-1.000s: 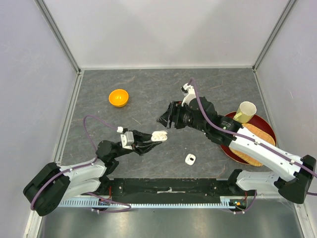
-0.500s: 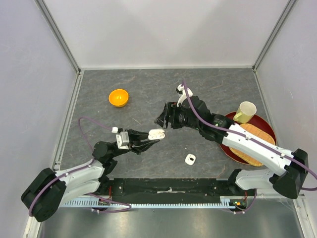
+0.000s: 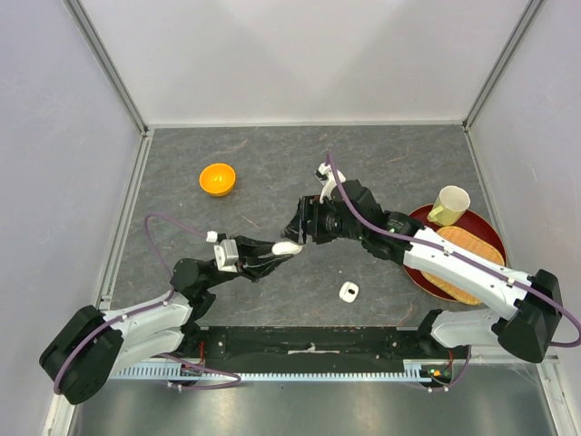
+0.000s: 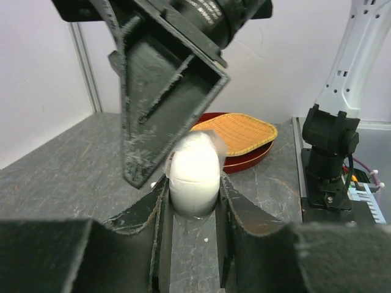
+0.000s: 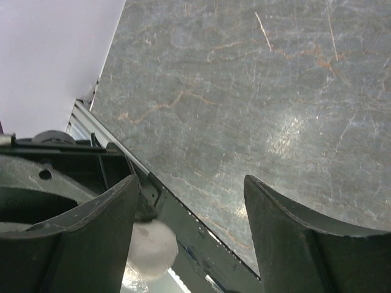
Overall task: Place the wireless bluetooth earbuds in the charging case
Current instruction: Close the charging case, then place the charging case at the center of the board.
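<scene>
My left gripper [image 3: 282, 248] is shut on a small rounded white charging case [image 3: 290, 245], held high above the table's middle. In the left wrist view the case [image 4: 194, 173] sits clamped between both fingers, a seam across it. My right gripper [image 3: 302, 229] hangs open right beside and behind the case, tips slanting down. In the right wrist view the case [image 5: 151, 246] shows beside the left finger [image 5: 91, 238], in the gap between the two fingers [image 5: 190, 183]. No earbuds are clearly visible.
A second small white piece [image 3: 349, 292] lies on the table near the front. An orange bowl [image 3: 217, 179] sits at the back left. At the right, a red tray [image 3: 488, 238] carries a woven mat [image 3: 463, 259] and a pale cup [image 3: 449, 204].
The right gripper has come down and to the left until it hangs just over the held case. The left gripper has shifted slightly, still holding the case.
</scene>
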Controlling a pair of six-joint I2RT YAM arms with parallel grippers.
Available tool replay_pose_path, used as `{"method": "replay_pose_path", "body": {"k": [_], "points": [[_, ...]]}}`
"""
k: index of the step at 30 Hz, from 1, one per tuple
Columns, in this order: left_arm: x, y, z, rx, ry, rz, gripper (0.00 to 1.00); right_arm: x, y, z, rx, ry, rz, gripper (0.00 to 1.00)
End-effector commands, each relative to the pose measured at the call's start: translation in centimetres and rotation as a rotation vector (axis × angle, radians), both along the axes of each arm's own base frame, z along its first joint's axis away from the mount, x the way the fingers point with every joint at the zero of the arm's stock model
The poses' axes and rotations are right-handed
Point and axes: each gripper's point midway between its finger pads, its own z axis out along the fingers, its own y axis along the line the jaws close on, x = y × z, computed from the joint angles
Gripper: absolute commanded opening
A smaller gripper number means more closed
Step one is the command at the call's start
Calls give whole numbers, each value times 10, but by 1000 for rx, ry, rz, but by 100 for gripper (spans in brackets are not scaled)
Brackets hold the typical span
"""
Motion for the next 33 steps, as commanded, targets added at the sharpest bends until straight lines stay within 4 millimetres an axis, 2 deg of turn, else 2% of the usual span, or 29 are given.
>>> {"method": "replay_pose_path", "body": {"k": [1,7,9,10,12,13,14,17,18,20,21,23,24,25,28,33], "points": [[5,6,33,-96,-91,46,2,-16,-3,-5,24,20,45,76],[16,12,31,-120,-40,113,2,-24,-17,-26,3,54,16,76],[25,13,28,-114,-6,147,2,-12,-29,-30,-18,40,-81,78],[30,12,30,-110,9,162,2,-10,-33,-25,-6,34,-112,79],[44,8,12,-38,103,201,2,4,-47,-25,-10,17,-241,82],[49,6,18,-32,114,209,2,6,-55,-22,-6,9,-280,83],[56,4,4,17,173,231,2,8,-60,-20,-3,3,-313,83],[75,6,-2,38,245,310,2,18,-84,-13,3,-33,-446,93],[82,6,-19,83,306,336,2,20,-91,-15,6,-29,-487,98],[96,6,-24,97,368,381,2,23,-108,-8,17,-60,-562,98],[101,4,-43,149,428,389,2,23,-113,-10,23,-59,-583,98],[112,0,-47,157,498,394,2,23,-125,-4,36,-82,-623,98],[115,-3,-65,188,578,394,2,22,-130,-3,44,-89,-637,98],[123,-5,-63,181,599,397,2,22,-135,-5,37,-88,-651,98],[134,-12,-81,188,704,377,2,21,-145,-6,26,-94,-670,98],[144,-25,-106,200,857,327,2,19,-146,-10,1,-95,-649,98]]}}
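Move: Held in the left fingers, the charging case sits within a centimetre or so of the left hand, just to its right. From the right hand, the case lies about 5 cm back and 5 cm to the left, roughly level. On the table some 21 cm below, the white box is around 7 cm back and 11 cm right of the right hand. The orange bowl stands about 33 cm ahead, 20 cm left and 22 cm below the left hand. Bearing on the case with its rear finger, the right hand sinks 1 to 2 cm and the left hand dips about 1 cm with it. Then the right hand pulls off some 13 cm to the right, turning clockwise and spreading its fingers wide. The left hand keeps its grip and carries the case about 13 cm forward, then also 10 cm down, its fingertips swinging from rightward and up to forward-right and slightly down. ##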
